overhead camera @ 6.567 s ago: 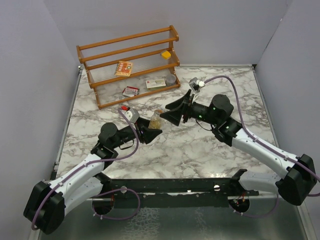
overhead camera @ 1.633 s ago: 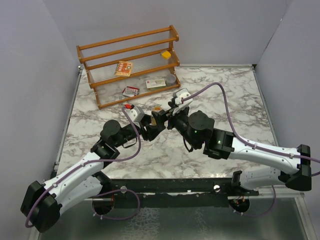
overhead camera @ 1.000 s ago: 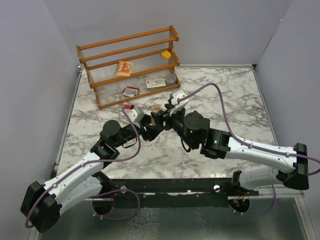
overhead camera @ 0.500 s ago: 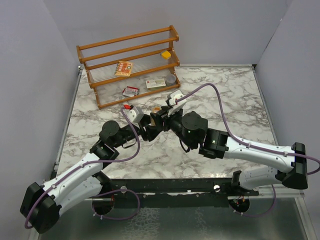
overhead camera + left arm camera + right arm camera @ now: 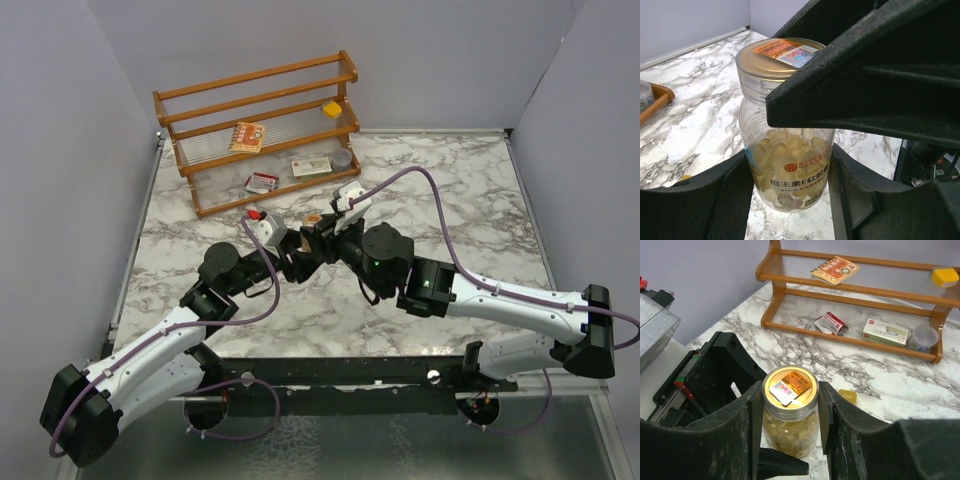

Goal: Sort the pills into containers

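A round clear jar full of yellowish pills, with a gold lid, is held upright above mid-table. My left gripper is shut on its lower body, one pad against each side. From the other side and higher up, my right gripper has its pads against both sides of the lid. The small squarish yellow box sits on the rack's middle shelf at the right end. A small flat yellow piece lies on the marble just right of the jar.
The wooden rack stands at the back left. It holds an orange spiral notebook, a red-and-white packet, a pale box and a round grey tin.
My right gripper's jaws have narrowed onto the jar's lid, and that arm has edged slightly left. The left gripper and the jar have stayed put.
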`<state>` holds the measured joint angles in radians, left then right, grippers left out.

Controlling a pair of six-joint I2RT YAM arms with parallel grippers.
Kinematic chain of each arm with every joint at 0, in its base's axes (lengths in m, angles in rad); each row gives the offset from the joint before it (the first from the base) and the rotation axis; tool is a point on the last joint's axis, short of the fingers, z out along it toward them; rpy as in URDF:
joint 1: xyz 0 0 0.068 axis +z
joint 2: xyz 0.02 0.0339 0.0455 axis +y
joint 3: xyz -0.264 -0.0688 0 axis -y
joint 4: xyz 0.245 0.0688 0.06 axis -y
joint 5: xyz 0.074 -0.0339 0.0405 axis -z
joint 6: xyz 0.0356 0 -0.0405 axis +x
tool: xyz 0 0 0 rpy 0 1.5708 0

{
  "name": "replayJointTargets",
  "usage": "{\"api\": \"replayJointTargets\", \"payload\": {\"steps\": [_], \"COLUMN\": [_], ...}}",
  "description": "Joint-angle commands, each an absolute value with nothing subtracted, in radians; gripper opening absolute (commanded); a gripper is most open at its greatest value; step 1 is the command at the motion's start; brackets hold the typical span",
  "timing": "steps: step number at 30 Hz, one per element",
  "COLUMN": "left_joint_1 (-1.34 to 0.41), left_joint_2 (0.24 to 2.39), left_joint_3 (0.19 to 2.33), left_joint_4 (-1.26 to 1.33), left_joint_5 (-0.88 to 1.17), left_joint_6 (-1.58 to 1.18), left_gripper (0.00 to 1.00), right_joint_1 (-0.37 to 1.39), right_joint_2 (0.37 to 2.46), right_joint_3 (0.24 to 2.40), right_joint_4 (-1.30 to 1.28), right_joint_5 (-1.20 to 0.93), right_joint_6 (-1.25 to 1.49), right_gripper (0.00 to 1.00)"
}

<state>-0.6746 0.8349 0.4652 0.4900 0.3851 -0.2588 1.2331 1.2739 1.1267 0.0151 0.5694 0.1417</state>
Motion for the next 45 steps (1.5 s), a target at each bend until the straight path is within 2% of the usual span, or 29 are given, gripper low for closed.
{"api": "replayJointTargets", "payload": {"steps": [1,5,22,35,45], "left_joint_1": [-0.681,-0.682,-0.741,-0.830,-0.842], "left_joint_2": [0.817,0.813,0.867,0.894,0.873], "left_joint_3": [0.461,0.464,0.499,0.531,0.514], "left_joint_4": [0.531,0.543,0.680,0.694,0.694], "left_joint_5": [0.425,0.477,0.863,1.031,1.006], "left_joint_6": [-0.255,-0.249,-0.273,-0.232,-0.217], "left_gripper": [0.00,0.00,0.00,0.00,0.00], "right_joint_1": [1.233,1.233,1.234,1.233,1.233], "right_joint_2": [1.265,1.237,0.959,0.864,0.812], "right_joint_3": [1.158,1.145,1.030,0.939,0.901], "right_joint_4": [0.005,-0.036,-0.071,-0.014,0.003], "right_joint_5": [0.546,0.528,0.280,0.150,0.136], "right_joint_6": [0.152,0.159,0.092,0.032,-0.013], "right_gripper": [0.24,0.17,0.14,0.15,0.25]}}
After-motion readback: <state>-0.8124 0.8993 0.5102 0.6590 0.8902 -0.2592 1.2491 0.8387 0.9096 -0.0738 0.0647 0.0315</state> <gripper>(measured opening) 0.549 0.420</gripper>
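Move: The pill bottle is upright in the air between both hands: its middle sits about 2 cm above the left hand, which grips the lower body, and some 3 cm below the right hand, at the lid end. The yellow box lies on the table about 18 cm ahead of the left hand, 2 cm to its left and roughly 25 cm below; the red-and-white box is some 37 cm ahead and 18 cm left. Both hands keep gripping the bottle, carrying it back about 11 cm and rightward, turning inward some 30 degrees. ##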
